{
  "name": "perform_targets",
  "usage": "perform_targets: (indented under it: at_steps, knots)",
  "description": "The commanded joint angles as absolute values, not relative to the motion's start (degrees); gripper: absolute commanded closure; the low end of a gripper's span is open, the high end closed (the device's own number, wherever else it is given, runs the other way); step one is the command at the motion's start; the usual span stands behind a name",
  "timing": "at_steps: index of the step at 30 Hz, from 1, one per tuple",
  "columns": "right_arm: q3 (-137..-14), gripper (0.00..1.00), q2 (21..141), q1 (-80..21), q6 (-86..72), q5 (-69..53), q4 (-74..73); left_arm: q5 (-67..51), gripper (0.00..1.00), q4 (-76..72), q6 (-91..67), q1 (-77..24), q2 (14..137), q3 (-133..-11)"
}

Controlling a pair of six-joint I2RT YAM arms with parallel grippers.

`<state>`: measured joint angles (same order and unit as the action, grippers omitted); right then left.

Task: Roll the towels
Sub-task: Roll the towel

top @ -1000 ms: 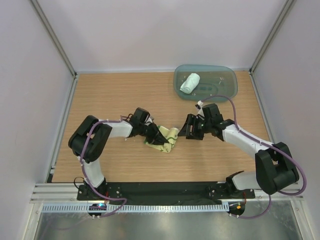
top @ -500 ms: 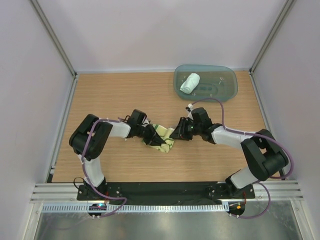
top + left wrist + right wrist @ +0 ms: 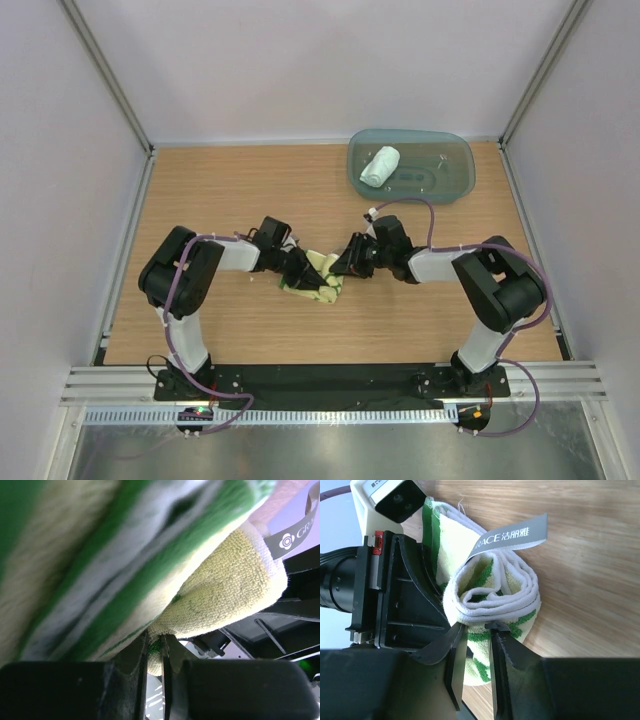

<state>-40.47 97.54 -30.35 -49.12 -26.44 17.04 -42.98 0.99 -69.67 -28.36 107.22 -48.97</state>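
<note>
The pale yellow towel (image 3: 320, 276) with green drawings lies partly rolled mid-table between both grippers. My left gripper (image 3: 300, 270) is shut on its edge; in the left wrist view a fold of the towel (image 3: 225, 590) is pinched between the jaws of the left gripper (image 3: 155, 647). My right gripper (image 3: 346, 266) meets the towel from the right. In the right wrist view the right gripper (image 3: 476, 630) is closed narrowly on the lower edge of the towel's rolled end (image 3: 495, 595). The mint-white towel (image 3: 380, 165) lies rolled in the teal tray (image 3: 450, 165).
The tray stands at the back right by the wall. The towel's grey label (image 3: 512, 535) sticks up from the roll. The left gripper's body (image 3: 385, 580) sits close against the towel, opposite my right fingers.
My right gripper has moved left from beside the towel onto its rolled end. The left gripper has shifted slightly left, still holding the towel. The towel is more bunched.
</note>
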Motion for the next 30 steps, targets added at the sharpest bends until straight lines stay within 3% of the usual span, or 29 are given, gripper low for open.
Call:
perform_targets:
  at_steps: [1,6,13,20,27,30]
  knots:
    - [-42.45,0.70,99.40,-30.85,-50.36,-25.75,23.46,-39.99,1.00,5.18,-66.80,-28.21,109.07,-49.31]
    - [-43.41,0.69,101.86,-30.85,-49.22,-22.95,20.15,-37.01,0.87,11.30,-62.78,-28.13,107.06,-51.32]
    - [-46.49,0.69,103.01,-32.78,-45.79,-18.82,12.75,-22.60,0.70,27.75,-53.10,-29.88,102.14,-58.52]
    - [-49.04,0.70,102.83,-34.45,-43.86,-16.79,7.30,-10.12,0.59,33.92,-48.43,-37.61,98.97,-64.33]
    - [-50.62,0.69,101.87,-34.98,-43.24,-15.65,4.13,1.74,0.57,37.17,-46.06,-44.46,96.51,-67.67]
    - [-50.98,0.70,101.69,-34.98,-43.15,-15.38,3.43,5.88,0.51,38.66,-45.27,-47.19,96.07,-69.08]
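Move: The towel's rolled part lies just at the left hand, its middle about 3 cm to the right, 1 cm farther out and 1 cm lower; from there the remaining flat part is some 4 cm to the left, level with the hand. From the right hand, which has the roll's far end between its fingers, that flat part lies about 8 cm left and 4 cm back, 3 cm lower, and the roll's middle 3 cm back and 1 cm right. The white roll in the tray is roughly 23 cm ahead and 10 cm right of the right hand. The right hand keeps its hold on the far end of the roll and shifts it about 2 cm left and 1 to 2 cm forward towards the flat part, easing down slightly, then stays there with a small tilt. The left fingers let go of the towel and open to about half as that hand first slips some 2 cm left and 1 cm forward, then draws back about 2 cm while rising 2 cm, its wrist turning roughly 45 degrees so that the fingers point steeply down over the roll's near end. ##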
